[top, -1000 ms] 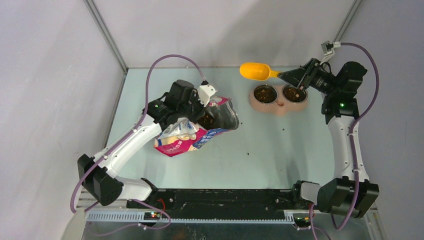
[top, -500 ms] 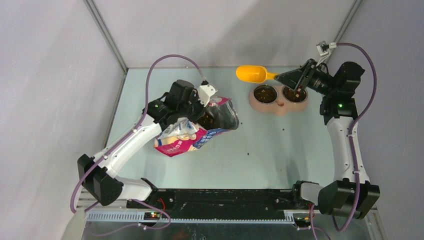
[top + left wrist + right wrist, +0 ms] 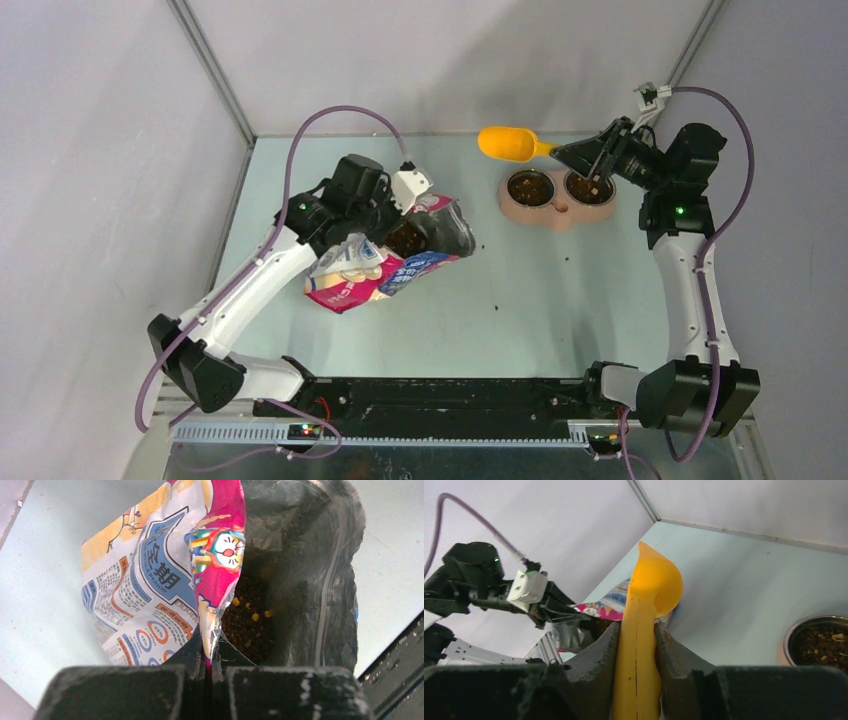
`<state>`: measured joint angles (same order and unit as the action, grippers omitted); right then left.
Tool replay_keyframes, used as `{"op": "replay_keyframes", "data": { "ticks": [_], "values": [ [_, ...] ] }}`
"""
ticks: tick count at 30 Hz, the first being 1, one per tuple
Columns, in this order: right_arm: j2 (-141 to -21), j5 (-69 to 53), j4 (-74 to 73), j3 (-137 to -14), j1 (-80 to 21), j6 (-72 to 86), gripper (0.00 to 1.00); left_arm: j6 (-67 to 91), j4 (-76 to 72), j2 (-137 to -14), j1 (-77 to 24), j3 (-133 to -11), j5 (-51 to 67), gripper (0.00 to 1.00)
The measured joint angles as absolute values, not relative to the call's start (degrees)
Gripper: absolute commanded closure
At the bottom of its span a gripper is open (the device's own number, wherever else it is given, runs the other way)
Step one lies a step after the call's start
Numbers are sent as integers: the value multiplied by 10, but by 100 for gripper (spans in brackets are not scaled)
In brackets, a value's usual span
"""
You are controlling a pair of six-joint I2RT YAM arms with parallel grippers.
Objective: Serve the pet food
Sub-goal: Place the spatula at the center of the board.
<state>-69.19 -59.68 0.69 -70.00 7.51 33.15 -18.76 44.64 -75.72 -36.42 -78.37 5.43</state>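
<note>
Dark brown pet food [image 3: 250, 617] lies inside the open pink-and-blue printed bag [image 3: 372, 270], which stands upright at mid-left with its mouth [image 3: 432, 236] facing up. My left gripper [image 3: 209, 645] is shut on the bag's torn upper edge and holds the mouth open. More pet food fills both bowls of the pink double feeder [image 3: 556, 192] at the back right. My right gripper [image 3: 636, 630] is shut on the handle of a yellow scoop [image 3: 508, 144], held in the air left of the feeder; the bowl of the scoop [image 3: 655, 577] points left, its inside hidden.
Stray kibble crumbs [image 3: 497, 291] dot the pale green table. Grey walls close in on the left, back and right. A black rail [image 3: 440, 392] runs along the near edge between the arm bases.
The left arm shifted slightly left, drawing the bag with it. The right gripper swung the scoop a little left and then back right, staying above the table behind the feeder.
</note>
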Motion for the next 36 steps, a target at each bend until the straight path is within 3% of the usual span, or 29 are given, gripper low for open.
{"op": "replay_keyframes", "data": {
  "ticks": [18,36],
  "values": [
    [-778,-476,-47,-700,65,308,100,-320,638,-697,-364,-832,151,100],
    [-787,-470,-55,-700,41,295,100,-335,632,-682,-368,-832,72,100]
  ]
}}
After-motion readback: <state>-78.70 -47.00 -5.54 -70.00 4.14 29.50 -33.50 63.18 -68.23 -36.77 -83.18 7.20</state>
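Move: The right hand holds the empty yellow spatula; the board's center, taken as the tabletop's open middle, lies about 13 cm ahead of it, 17 left and 38 below. From that hand the left bowl is some 25 ahead and 5 right, the right bowl 25 ahead and 18 right, both about 35 below. The left hand pinches the pet food bag's rim, the bag's middle about 4 ahead, 1 left and 15 below, the board's center 17 ahead and 11 right. Keeping its grip on the spatula handle, the right hand sinks about 8 cm and reaches 6 cm forward, tipping down and swinging slightly clockwise, bringing the spatula lower on its way towards the board's center. Meanwhile the left hand, still pinching the bag rim, pulls some 7 cm back towards the robot, turning clockwise, then eases slightly forward while still drifting left and rising. ##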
